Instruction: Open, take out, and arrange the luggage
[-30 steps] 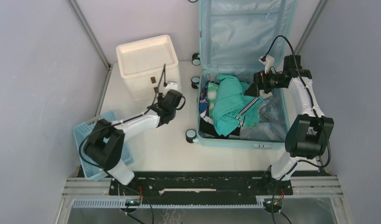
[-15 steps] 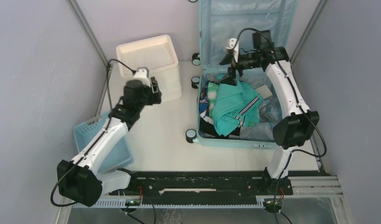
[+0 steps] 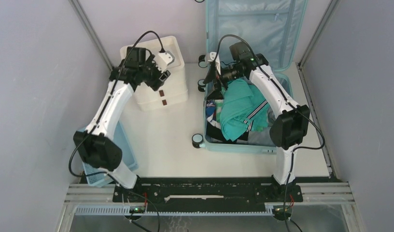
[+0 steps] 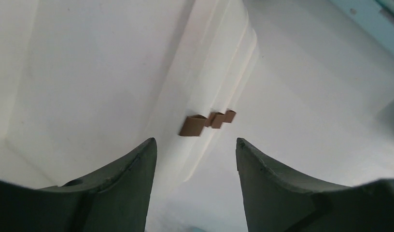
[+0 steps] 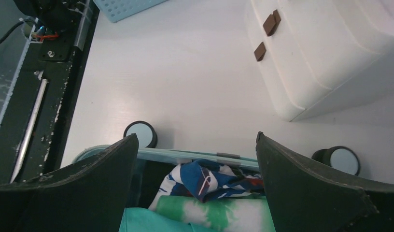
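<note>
The luggage (image 3: 248, 29) lies open on the table, its lid propped upright at the back and its base (image 3: 287, 84) full of clothes. A teal garment (image 3: 241, 108) lies on top. My right gripper (image 3: 212, 81) hovers open over the base's back left corner. In the right wrist view its wide jaws (image 5: 197, 145) hang above a blue, white and red patterned cloth (image 5: 219, 176) and a green-and-white cloth (image 5: 224, 208) just inside the luggage's rim (image 5: 185, 155). My left gripper (image 3: 156, 79) is open and empty over the white drawer unit (image 3: 151, 55), whose brown handles (image 4: 207, 123) show beyond the fingertips.
A blue lattice basket (image 3: 129, 157) sits at the near left, partly under the left arm. The luggage's wheels (image 5: 142, 133) stick out toward the drawer unit (image 5: 330, 58). Grey walls close in on both sides. Bare white tabletop (image 3: 171, 135) lies between the drawer unit and the luggage.
My left arm swung from mid-table up and back over the drawer unit, its jaws opening wider. My right arm swept left across the luggage to its back left corner, staying open.
</note>
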Motion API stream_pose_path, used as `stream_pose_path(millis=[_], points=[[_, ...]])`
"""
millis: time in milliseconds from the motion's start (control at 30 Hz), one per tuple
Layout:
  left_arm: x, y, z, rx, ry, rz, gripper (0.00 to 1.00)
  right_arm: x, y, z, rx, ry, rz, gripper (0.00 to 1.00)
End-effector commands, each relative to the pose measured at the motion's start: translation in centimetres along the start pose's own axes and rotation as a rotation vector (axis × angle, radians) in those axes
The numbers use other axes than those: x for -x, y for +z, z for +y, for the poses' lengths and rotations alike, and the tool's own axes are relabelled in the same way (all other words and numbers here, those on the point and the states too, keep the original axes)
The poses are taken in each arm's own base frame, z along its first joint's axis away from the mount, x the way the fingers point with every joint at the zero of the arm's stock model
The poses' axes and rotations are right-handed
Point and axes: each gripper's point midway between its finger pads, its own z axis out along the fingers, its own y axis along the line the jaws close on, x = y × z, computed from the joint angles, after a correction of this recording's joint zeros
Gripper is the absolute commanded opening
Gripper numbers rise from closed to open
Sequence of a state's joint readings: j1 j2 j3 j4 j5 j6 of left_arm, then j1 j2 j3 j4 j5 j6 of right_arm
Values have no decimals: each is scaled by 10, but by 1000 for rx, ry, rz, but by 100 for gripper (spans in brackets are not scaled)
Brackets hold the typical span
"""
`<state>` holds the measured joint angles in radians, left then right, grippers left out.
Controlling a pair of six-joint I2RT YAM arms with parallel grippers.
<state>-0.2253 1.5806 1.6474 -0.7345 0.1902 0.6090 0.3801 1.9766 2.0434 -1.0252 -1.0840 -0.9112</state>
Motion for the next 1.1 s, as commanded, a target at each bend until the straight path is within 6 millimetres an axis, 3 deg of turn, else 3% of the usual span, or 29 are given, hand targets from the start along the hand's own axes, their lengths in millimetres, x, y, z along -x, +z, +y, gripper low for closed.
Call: stream_pose_path(millis=[0,100,233,367,500,633,700,867,1067], points=[[12,-4,24,-68,151,-3,65,13,0,12,20,12,-43,99],[6,2,33,-58,168,27,65,6,8,19,31,20,-23,99],[-7,11,32,-96,167,53,61,-2,20,27,50,44,-11,99],[-23,21,26,-142,152,104,48,-3,35,28,45,66,-8,97],[-26,23,28,-134,140,115,38,-4,52,23,13,105,-8,92],[-27,22,32,-105,130,121,11,-3,69,14,-33,148,-27,85],[-22,19,34,-85,124,97,1,1,75,11,-53,143,-54,85],[3,8,34,-80,65,-1,0,14,91,1,-106,102,-153,80],[26,-8,46,-47,-105,-46,0,19,127,-19,-232,99,-233,71]])
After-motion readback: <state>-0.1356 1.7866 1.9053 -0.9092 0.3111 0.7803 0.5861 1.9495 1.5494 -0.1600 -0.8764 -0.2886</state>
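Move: The front rim of the white drawer box's top tray lies about 4 cm ahead, 2 cm to the left and 2 cm below the left hand; the box's lowest brown tab is some 5 cm ahead, straight below by 20 cm. That tab, seemingly the right hand's goal, lies from this hand roughly 19 cm left, 7 cm ahead and 20 cm down. The near suitcase wheel is about 9 cm back, 5 cm left; the patterned cloth 4 cm ahead, 2 cm right, both some 20 cm lower. The left fingers close on the white box's front rim and pinch it from both sides, after the hand eases forward about 4 cm, left and slightly down onto it; once shut, the hand draws about 1 cm to the right. Meanwhile the right hand leaves the suitcase, sinking and then swinging left, about 9 cm each way, towards the drawer tabs, its fingers narrowing partway and touching nothing. ##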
